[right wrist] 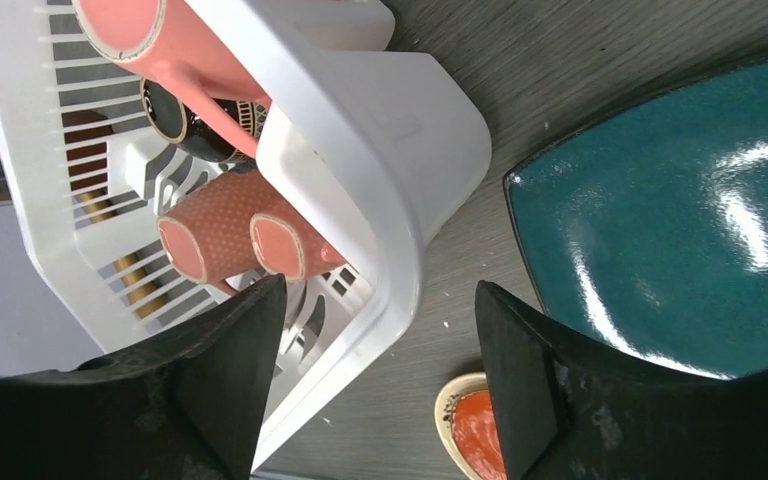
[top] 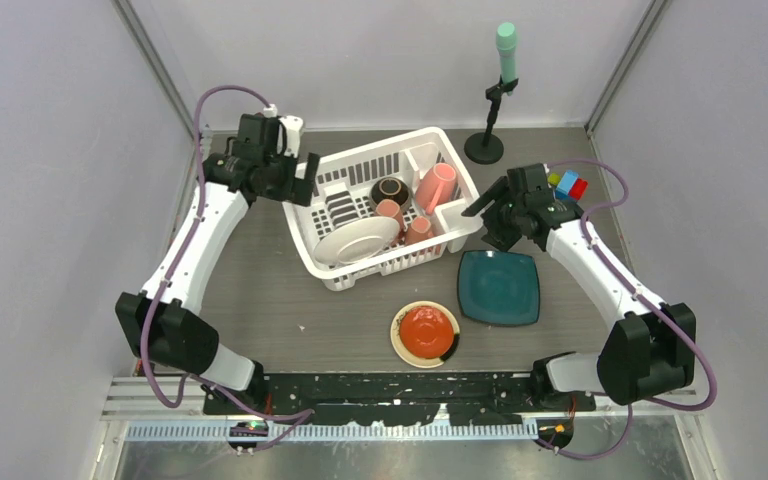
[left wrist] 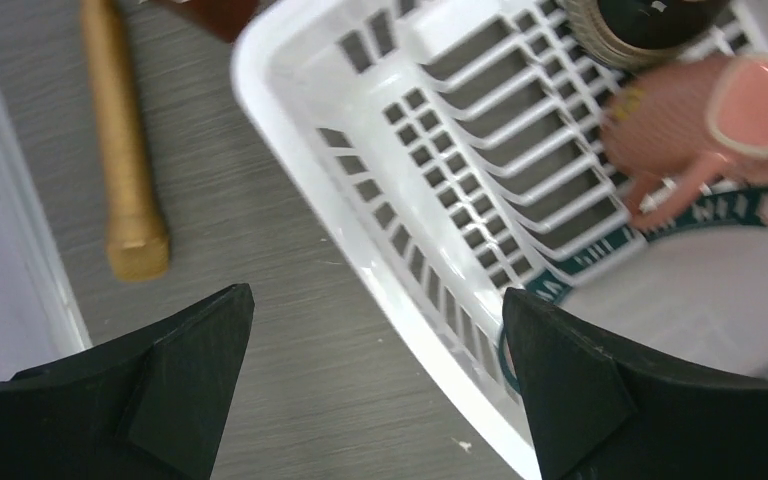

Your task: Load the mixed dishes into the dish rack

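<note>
The white dish rack (top: 392, 268) stands mid-table. Inside lie a teal-rimmed white plate (top: 357, 240), a brown bowl (top: 390, 190) and pink mugs (top: 437, 186) (top: 392, 212). A cream plate with a red centre (top: 425, 333) and a square teal plate (top: 499, 287) rest on the table in front of the rack. My left gripper (top: 305, 185) is open with its jaws either side of the rack's left rim (left wrist: 300, 170), gripping nothing. My right gripper (top: 477, 206) is open above the rack's right corner (right wrist: 380, 140), one finger at the rim.
A wooden stick (left wrist: 125, 150) lies on the table left of the rack, near the side wall. Coloured blocks (top: 568, 184) sit behind the right arm. A black stand (top: 484, 147) with a mint-green cylinder (top: 505, 45) rises at the back right.
</note>
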{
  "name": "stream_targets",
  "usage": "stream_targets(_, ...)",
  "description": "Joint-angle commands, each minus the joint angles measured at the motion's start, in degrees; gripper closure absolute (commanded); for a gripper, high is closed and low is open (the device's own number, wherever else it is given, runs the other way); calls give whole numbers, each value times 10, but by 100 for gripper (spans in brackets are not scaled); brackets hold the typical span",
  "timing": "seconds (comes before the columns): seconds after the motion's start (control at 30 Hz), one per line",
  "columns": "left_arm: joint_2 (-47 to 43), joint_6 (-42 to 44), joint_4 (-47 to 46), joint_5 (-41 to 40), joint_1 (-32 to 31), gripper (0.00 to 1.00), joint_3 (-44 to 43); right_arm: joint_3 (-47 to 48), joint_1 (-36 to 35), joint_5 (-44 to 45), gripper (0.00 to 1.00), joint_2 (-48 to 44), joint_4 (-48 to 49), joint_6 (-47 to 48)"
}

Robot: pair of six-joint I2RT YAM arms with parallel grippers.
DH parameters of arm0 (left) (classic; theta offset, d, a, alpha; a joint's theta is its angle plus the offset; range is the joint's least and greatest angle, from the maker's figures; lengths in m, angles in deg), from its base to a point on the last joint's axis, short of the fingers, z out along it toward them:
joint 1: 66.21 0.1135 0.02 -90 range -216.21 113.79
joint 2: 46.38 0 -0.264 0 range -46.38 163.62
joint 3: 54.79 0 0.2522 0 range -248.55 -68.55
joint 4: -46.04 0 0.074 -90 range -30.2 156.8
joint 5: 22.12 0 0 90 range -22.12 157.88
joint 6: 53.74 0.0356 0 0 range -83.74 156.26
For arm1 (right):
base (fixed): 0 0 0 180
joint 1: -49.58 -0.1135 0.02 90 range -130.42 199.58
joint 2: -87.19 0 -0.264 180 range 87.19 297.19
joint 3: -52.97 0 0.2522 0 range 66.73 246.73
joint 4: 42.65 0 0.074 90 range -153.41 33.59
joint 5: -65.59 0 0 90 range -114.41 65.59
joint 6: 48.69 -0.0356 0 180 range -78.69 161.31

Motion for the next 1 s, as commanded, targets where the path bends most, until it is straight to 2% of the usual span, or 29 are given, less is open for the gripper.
stream_targets(0.0, -8, -94, -79, -112, 34, 0, 21, -18, -2, -20, 28, 5, 79, -26)
stream_targets(0.1, -30, -153, -111, -124, 54, 0, 64, -16, -2, -20, 36, 15, 88, -26)
stream_targets(0.2, -66, -214, -169, -96, 72, 1, 137, -9, -2, -12, 44, 26, 89, -19)
stream_targets(0.33, -91, -274, -221, -54, 92, 1, 201, 12, 9, -12, 65, 48, 89, -5)
stream_targets(0.4, -96, -291, -237, -26, 102, 1, 221, 37, 18, -22, 81, 70, 82, 12)
stream_targets(0.57, -99, -311, -268, 19, 103, 1, 253, 96, 39, -47, 84, 127, 66, 101)
stream_targets(0.63, -92, -329, -264, 18, 104, 7, 256, 128, 40, -51, 84, 153, 51, 142)
stream_targets(0.73, -88, -351, -284, 28, 103, 10, 271, 184, 43, -56, 84, 193, 15, 199)
stream_targets(0.9, -66, -373, -268, -12, 104, 20, 268, 217, 57, -65, 84, 219, -3, 250)
stream_targets(0.97, -52, -389, -241, -45, 103, 27, 257, 220, 62, -67, 84, 216, -2, 266)
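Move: The dish rack's near right corner rim lies almost between the right hand's open fingers, about 2 cm ahead and 2 cm below. The tall pink mug stands some 12 cm ahead and 11 cm left, the small pink mug 3 cm ahead and 16 cm left, the green plate 10 cm back and 8 cm right. For the left hand, the rack's left rim is level ahead, about 4 cm left and 10 cm down; the racked white plate is 6 cm back, 10 cm right. The rack's right corner rim gets pinched as the right hand eases down and forward about 2 cm and closes; still gripping, that hand then drags the corner some 6 cm forward, turning slightly counter-clockwise. Meanwhile the left hand swings left, then sinks about 7 cm towards the left rim, turning some 35 degrees counter-clockwise and rolling its left side down, its wide-open fingers just starting to close. ##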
